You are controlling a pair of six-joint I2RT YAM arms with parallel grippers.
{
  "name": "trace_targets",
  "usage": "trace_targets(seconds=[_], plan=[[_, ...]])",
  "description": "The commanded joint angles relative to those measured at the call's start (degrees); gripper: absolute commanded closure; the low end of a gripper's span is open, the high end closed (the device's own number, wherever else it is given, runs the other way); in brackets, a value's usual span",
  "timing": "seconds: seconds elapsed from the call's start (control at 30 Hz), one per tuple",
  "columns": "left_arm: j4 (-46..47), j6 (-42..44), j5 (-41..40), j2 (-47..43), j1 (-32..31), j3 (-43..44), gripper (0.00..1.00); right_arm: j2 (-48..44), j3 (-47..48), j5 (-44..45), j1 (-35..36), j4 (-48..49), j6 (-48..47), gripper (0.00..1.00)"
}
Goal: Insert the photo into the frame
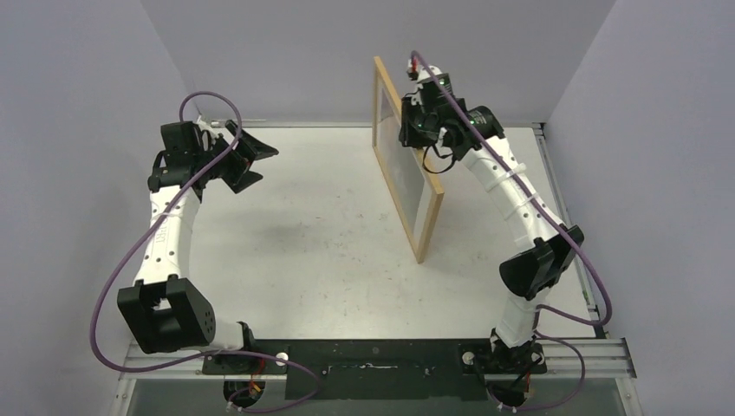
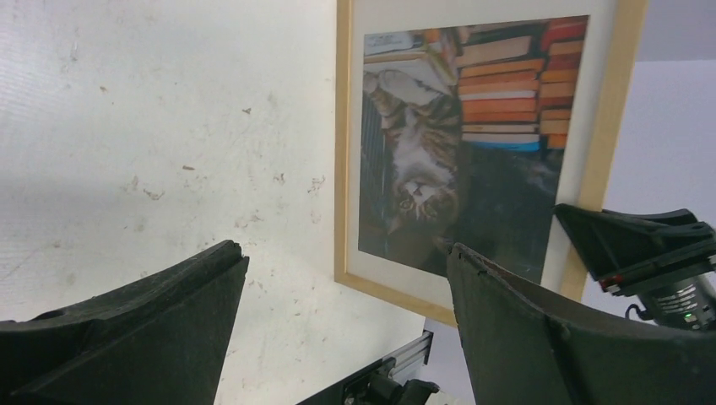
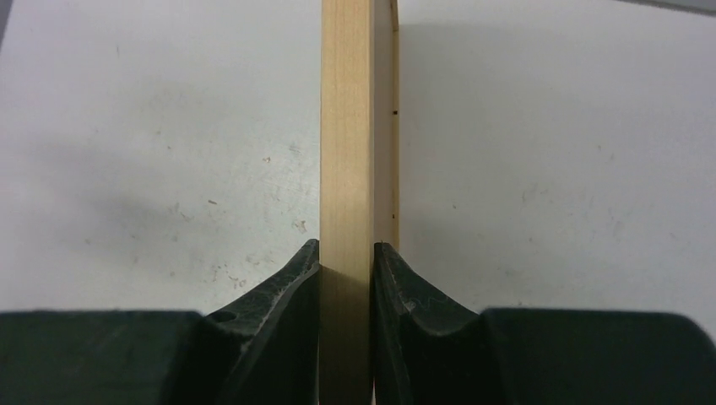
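Observation:
The light-wood frame point(image 1: 426, 227) stands upright on one edge on the white table, right of centre. My right gripper point(image 1: 414, 121) is shut on its upper far rail; in the right wrist view both fingers press the wooden edge point(image 3: 346, 126) between them point(image 3: 347, 249). In the left wrist view the cat photo point(image 2: 473, 143) sits inside the frame point(image 2: 344, 169), upside down behind a white mat point(image 2: 397, 268). My left gripper point(image 1: 264, 165) is open and empty at the back left, facing the frame's front from a distance point(image 2: 344, 251).
Purple-grey walls close in the table at the back and on both sides. A black and aluminium rail point(image 1: 373, 357) carrying the arm bases runs along the near edge. The right arm point(image 1: 520, 199) arches over the table's right side.

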Motion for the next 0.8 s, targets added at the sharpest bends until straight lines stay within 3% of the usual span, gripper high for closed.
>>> trace_targets(seconds=[0.0,0.37,0.6,0.77], plan=[[3.62,1.83,1.1,1.41,-0.41,-2.53,0.13,-3.95,-5.08,-14.99,-5.43,9.93,11.5,1.0],[4.28,4.81,-0.99,7.81,-2.36,-3.79,0.12,-10.79,-29.44,-30.03,-13.08,29.07,19.99,1.0],[-0.13,10.99,-5.55,15.92,-2.56,4.95,0.13,-11.31,-40.1,-40.57,-13.62,37.17,20.04,1.0],[-0.6,17.31,-9.11,21.68,-2.56,10.33,0.12,-8.45,-43.85,-46.41,-13.73,37.76,17.46,1.0]])
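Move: The frame is already pinched at the middle of its upper long edge by the right hand, standing nearly upright with the photo facing left; its middle is about 15 cm below that hand, some 2 cm left and 1 cm ahead. The bare table where it is headed lies about 12 cm left and 30 cm down, level fore and aft. From the open left hand, the frame's middle is roughly 29 cm right, 5 cm ahead and 13 cm below. The frame, still pinched by its upper edge, is swung over face up: the right hand edges left and a little forward, then sinks about 10 cm while easing back and right, its left side rolling up and its fingers tipping down, about 40 degrees in all. The wide-open left hand drops about 10 cm, then reaches forward some 5 cm as the frame's free edge nears. ##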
